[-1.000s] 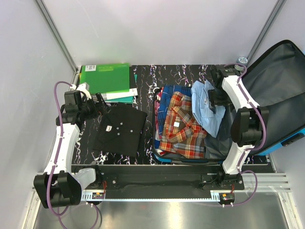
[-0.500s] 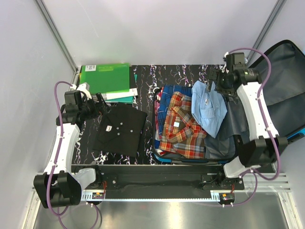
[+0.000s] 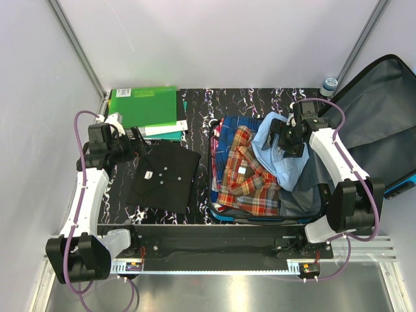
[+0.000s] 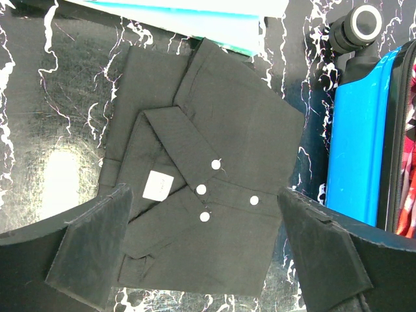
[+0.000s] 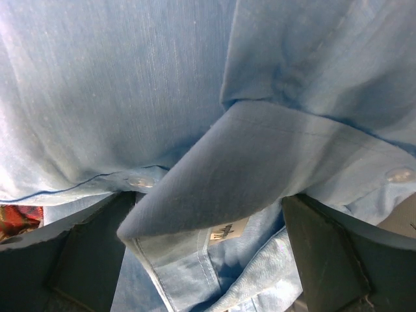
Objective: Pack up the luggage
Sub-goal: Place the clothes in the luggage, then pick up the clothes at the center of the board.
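The luggage (image 3: 380, 104) lies open at the right, its lid leaning back; its blue shell (image 4: 354, 149) shows in the left wrist view. Inside lie a red plaid shirt (image 3: 250, 182), a blue plaid one (image 3: 227, 130) and a light-blue shirt (image 3: 265, 142). My right gripper (image 3: 284, 138) is down on the light-blue shirt (image 5: 162, 84). It (image 5: 208, 260) stands open, and the raised collar lies between the wide-set fingers (image 5: 84, 260). A folded black shirt (image 3: 162, 174) lies on the table left of the luggage. My left gripper (image 3: 134, 142) hovers open (image 4: 205, 253) over this black shirt (image 4: 208, 169).
Green folders (image 3: 144, 107) with white and teal sheets (image 3: 166, 132) sit at the back left, touching the black shirt's far edge. A luggage wheel (image 4: 361, 23) points toward the black shirt. A small bottle cap (image 3: 330, 83) stands behind the luggage. Grey walls close in on both sides.
The right arm lifted toward the back, then came down again onto the light-blue shirt with its jaws wider. The shirt is now bunched and shifted slightly left. The left arm has not moved.
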Robot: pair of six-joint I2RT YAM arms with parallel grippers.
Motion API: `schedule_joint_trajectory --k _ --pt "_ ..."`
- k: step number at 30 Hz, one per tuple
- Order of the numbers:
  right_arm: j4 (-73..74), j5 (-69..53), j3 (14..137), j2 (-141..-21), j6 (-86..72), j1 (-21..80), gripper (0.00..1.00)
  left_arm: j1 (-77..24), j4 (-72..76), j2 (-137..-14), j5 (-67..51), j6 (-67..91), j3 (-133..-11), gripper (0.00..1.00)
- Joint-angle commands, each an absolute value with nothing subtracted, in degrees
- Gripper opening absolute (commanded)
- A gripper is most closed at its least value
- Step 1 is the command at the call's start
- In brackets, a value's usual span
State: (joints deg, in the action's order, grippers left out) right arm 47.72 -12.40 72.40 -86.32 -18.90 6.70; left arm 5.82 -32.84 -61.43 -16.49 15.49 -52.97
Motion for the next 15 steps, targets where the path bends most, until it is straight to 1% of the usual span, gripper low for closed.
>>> schedule_joint_trajectory --k 1,5,11,14,15 --pt "46.67 -14.76 73.56 -85.17 -20.04 7.73 1.00 5.54 -30.23 -60.64 -17.84 15.91 -52.91 0.99" --pt "47.28 -15.20 77.42 -83.50 -20.57 8.52 1.00 5.54 -30.23 -60.64 -17.84 15.91 -52.82 0.99" --pt "52.98 -11.96 88.23 -81.47 -19.69 11.86 1.00 5.45 -30.23 -60.64 -17.93 15.91 -53.00 0.99" --pt "54.40 -9.94 92.71 -81.12 -20.12 16.59 1.00 5.45 -30.23 -60.47 -17.84 15.91 -53.00 0.99" --pt "54.40 -9.06 94.20 -81.12 -20.47 19.74 1.00 5.54 -30.23 -60.38 -17.67 15.91 -53.00 0.99"
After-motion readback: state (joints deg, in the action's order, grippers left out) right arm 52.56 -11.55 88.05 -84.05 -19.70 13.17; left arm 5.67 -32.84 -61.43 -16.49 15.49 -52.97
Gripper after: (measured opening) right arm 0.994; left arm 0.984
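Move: Some 41 cm to the right hand's left lies the black shirt, about 4 cm nearer the robot and 13 cm lower. The open right fingers stand on the light blue shirt, its middle about 4 cm back and 1 cm lower; the plaid shirt's middle is roughly 9 cm left, 10 cm back and 5 cm below. From the left hand, the black shirt is about 8 cm right, 2 cm back and 16 cm below. Lifting off the light blue shirt, the right hand rises slowly at first and then fast, about 10 cm, swinging some 4 cm to the left over the suitcase as it climbs. Both fingers stay wide open and come free of the cloth, while the wrist tips the fingertips up by nearly 15 degrees. ##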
